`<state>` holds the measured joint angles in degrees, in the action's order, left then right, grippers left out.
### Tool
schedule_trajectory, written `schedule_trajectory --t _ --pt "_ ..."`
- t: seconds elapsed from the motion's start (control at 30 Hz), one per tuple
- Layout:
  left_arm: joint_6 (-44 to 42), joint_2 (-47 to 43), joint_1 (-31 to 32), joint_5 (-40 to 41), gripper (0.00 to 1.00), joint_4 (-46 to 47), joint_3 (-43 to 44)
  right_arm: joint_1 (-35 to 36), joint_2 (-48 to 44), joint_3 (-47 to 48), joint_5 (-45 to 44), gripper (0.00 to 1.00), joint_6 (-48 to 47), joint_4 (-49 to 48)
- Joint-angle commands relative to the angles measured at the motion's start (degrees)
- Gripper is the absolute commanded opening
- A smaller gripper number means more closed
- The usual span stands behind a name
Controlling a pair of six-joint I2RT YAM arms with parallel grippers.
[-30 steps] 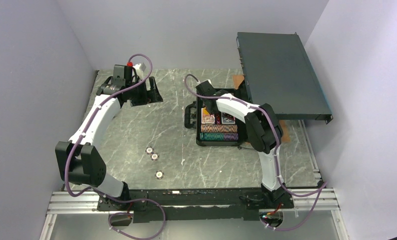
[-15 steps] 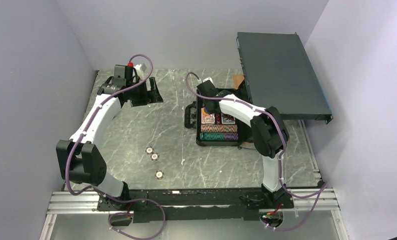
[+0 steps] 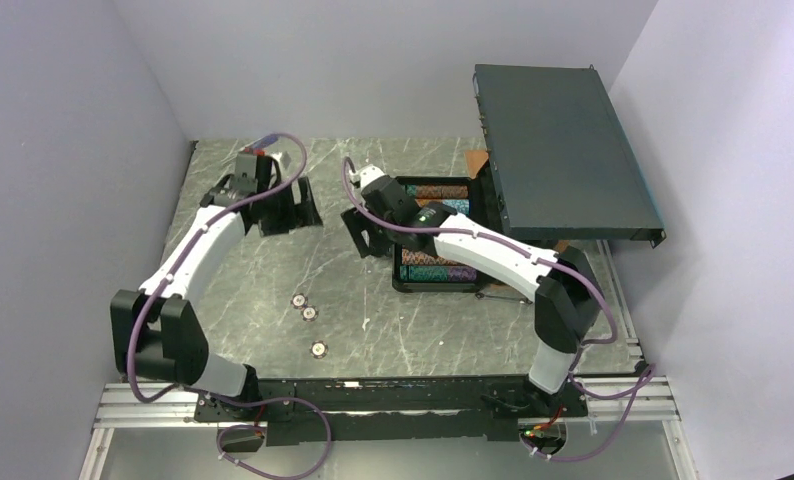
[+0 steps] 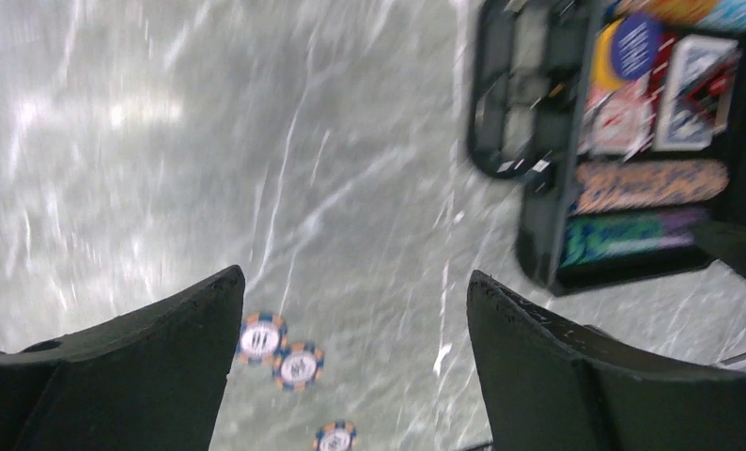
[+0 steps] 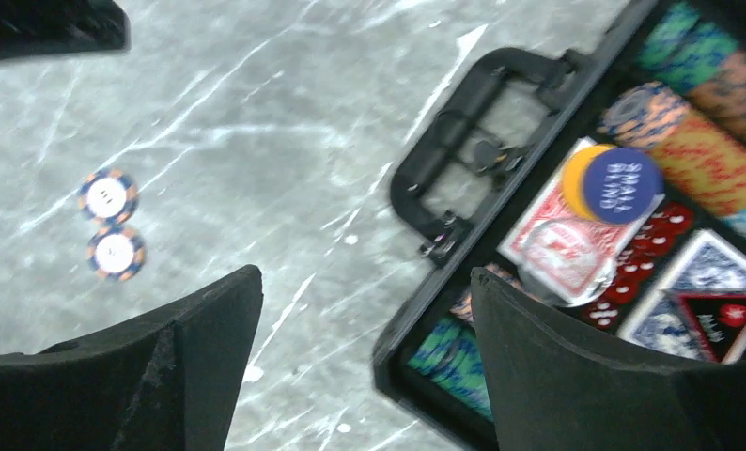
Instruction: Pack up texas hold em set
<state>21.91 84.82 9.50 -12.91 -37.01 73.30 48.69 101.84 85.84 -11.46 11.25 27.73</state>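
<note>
The texas hold em set's dark case lies open right of centre, handle to the left. Inside are striped chip rows, a red deck, a blue deck, red dice and a blue round button on a yellow one. Three loose chips lie on the table, two of them in the right wrist view. My right gripper hangs open and empty above the case's handle side. My left gripper is open and empty at the back left, above bare table.
A large flat dark rack box leans at the back right, overhanging the case's far side. Grey walls close in the marble table on three sides. The blurred left wrist view shows the three chips below its fingers.
My right gripper has pulled left from over the case's tray to its handle side and its jaws have opened wide. The left gripper has shifted slightly toward the front and down.
</note>
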Motion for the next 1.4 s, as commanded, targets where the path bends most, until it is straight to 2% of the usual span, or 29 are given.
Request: schedule_trajectory --t 0.0,0.1,0.23,0.37,0.47,0.63,0.77,1.1,1.37 --pt "3.74 -8.21 0.42 5.73 0.89 -3.26 -10.15 0.12 -5.21 -6.15 6.66 0.84 3.21 -4.98" --pt "6.91 -11.76 1.73 7.94 0.89 -6.41 -15.4 0.05 -7.87 -8.92 7.24 0.84 2.47 -6.32" --pt "14.31 -14.65 4.55 10.52 0.89 -4.13 -22.93 0.08 -10.25 -11.66 8.54 0.85 1.68 -8.98" --pt "21.06 -8.17 4.43 12.56 0.85 -6.5 -22.77 0.1 -11.16 -12.37 8.57 0.85 2.06 -8.95" --pt "23.75 -3.38 4.45 11.16 0.82 -5.9 -22.36 0.1 -12.79 -14.85 8.2 0.85 2.12 -10.02" --pt "27.41 0.2 4.55 12.73 0.76 -4.97 -23.03 0.01 -14.07 -16.32 6.33 0.85 1.96 -9.77" --pt "28.69 1.23 4.55 15.55 0.7 -4.46 -24.38 -0.08 -14.53 -16.8 6.19 0.85 2.15 -10.02" --pt "27.93 4.9 5.74 17.72 0.68 -5.17 -23.58 -0.05 -12.73 -15.59 6.93 0.84 2.15 -10.16" --pt "28.3 6.91 6.41 18.7 0.6 -4.92 -23.94 -0.07 -12.94 -16.14 7.03 0.84 2.31 -10.59"
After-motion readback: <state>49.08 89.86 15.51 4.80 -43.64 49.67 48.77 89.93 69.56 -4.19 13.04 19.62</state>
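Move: Back towards the base from the left hand by about 13 cm, some 3 cm to its left and 17 cm below, lies the farther chip of the touching pair; the pair's second chip touches it, 3 cm nearer the base and 3 cm to its right. The lone chip sits about 25 cm back from the hand and 1 cm right. From the right hand, the farther chip is roughly 8 cm back, 16 cm left and 16 cm down. Sweeping back about 13 cm and sinking towards the pair of chips, the left hand then drops nearly straight onto the farther one, 17 cm down in all. It tips its fingers some 35 degrees more downward, turns counter-clockwise and partly closes, tips straddling that chip without pinching it. Beside the case, the right hand eases back about 5 cm, fingers staying open. ##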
